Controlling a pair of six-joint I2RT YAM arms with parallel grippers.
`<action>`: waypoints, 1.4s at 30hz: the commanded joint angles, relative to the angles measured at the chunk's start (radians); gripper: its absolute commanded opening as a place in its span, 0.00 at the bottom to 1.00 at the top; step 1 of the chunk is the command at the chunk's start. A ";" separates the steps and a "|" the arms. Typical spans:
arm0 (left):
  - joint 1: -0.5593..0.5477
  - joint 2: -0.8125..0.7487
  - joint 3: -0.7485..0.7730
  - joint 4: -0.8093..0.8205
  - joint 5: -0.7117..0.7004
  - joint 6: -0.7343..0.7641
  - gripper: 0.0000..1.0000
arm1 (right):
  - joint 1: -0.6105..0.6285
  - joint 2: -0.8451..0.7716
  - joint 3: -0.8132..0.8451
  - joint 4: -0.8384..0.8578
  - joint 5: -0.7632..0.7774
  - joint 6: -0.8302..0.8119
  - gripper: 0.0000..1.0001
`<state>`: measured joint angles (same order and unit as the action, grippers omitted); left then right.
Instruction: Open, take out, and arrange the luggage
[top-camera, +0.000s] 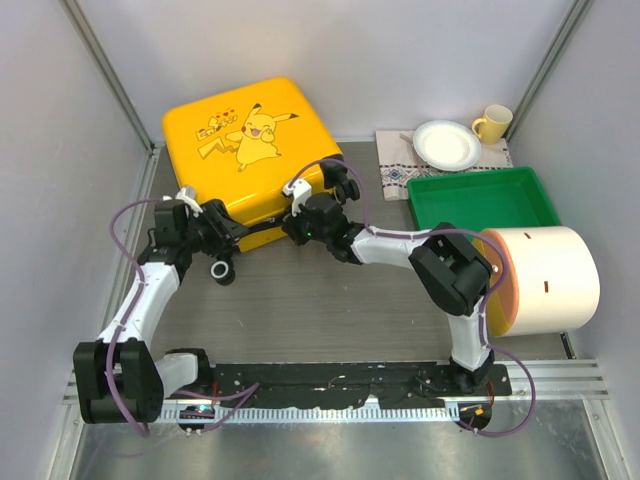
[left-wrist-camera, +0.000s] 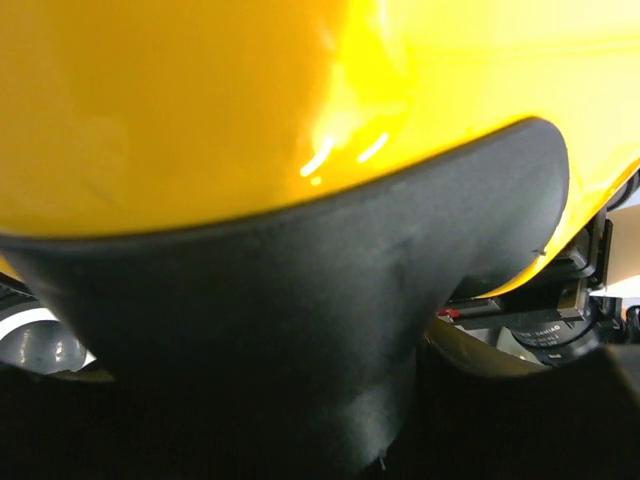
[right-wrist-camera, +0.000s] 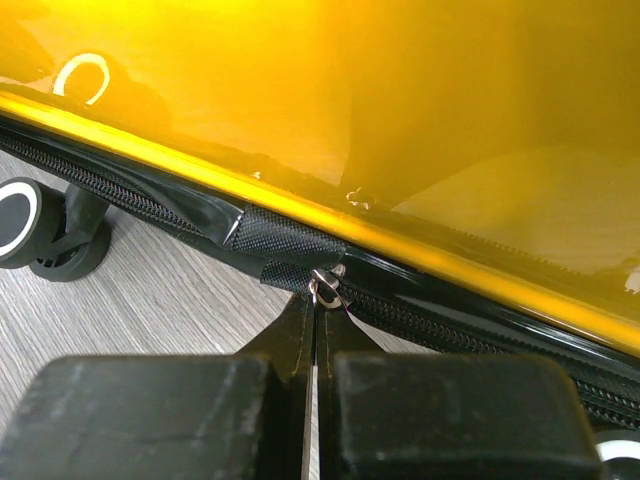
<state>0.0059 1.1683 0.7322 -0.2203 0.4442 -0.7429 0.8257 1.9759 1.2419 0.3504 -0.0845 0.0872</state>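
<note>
The yellow luggage (top-camera: 245, 140) with a Pikachu print lies flat at the back left of the table, lid down. My left gripper (top-camera: 230, 232) clamps its near-left corner. In the left wrist view the shell (left-wrist-camera: 250, 90) fills the frame, with its black corner guard held between the fingers. My right gripper (top-camera: 292, 228) is at the near edge's middle. Its fingertips (right-wrist-camera: 300, 335) are shut on the metal zipper pull (right-wrist-camera: 326, 284), where the black zipper trim (right-wrist-camera: 470, 335) meets a woven tab. The lining is hidden.
A suitcase wheel (top-camera: 222, 270) sticks out near the left gripper. A green tray (top-camera: 485, 205) and a cream cylinder with an orange end (top-camera: 545, 280) stand at the right. A white plate (top-camera: 447, 145) and yellow mug (top-camera: 493, 123) rest on a cloth behind.
</note>
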 joint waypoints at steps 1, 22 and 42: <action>-0.058 0.068 0.012 0.108 0.033 0.082 0.00 | 0.194 0.034 0.117 0.236 -0.317 0.063 0.01; -0.057 0.077 0.015 0.099 0.001 0.069 0.00 | -0.169 -0.204 -0.156 -0.033 -0.043 -0.127 0.01; -0.058 0.097 0.030 0.079 -0.007 0.082 0.00 | -0.241 -0.193 -0.141 -0.119 0.098 -0.147 0.01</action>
<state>-0.0307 1.1866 0.7498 -0.2401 0.4450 -0.7597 0.6273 1.8290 1.0992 0.2852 -0.0521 -0.0391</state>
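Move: About 16 cm to the right and 12 cm ahead of the right hand, a few centimetres lower, are the suitcase's right wheels; its shut fingers already hold the zipper pull. The fabric tab on the seam sits only 2 cm to this hand's left, level ahead, and the lower left wheel some 22 cm left, 8 cm back and 7 cm down. From the left hand, already on the left wheel bracket, the zipper pull lies roughly 18 cm right, 3 cm back and 4 cm down. Drawing the zipper pull along the front seam, away from the fabric tab and towards the right wheels, the right hand stalls briefly at the tab, then travels about 12 cm right and 5 cm forward, easing once midway. Its fingers stay shut on the pull and the wrist turns some 10 degrees clockwise. The left hand keeps hold of the wheel bracket, shifting slightly left, then about 2 cm right. ##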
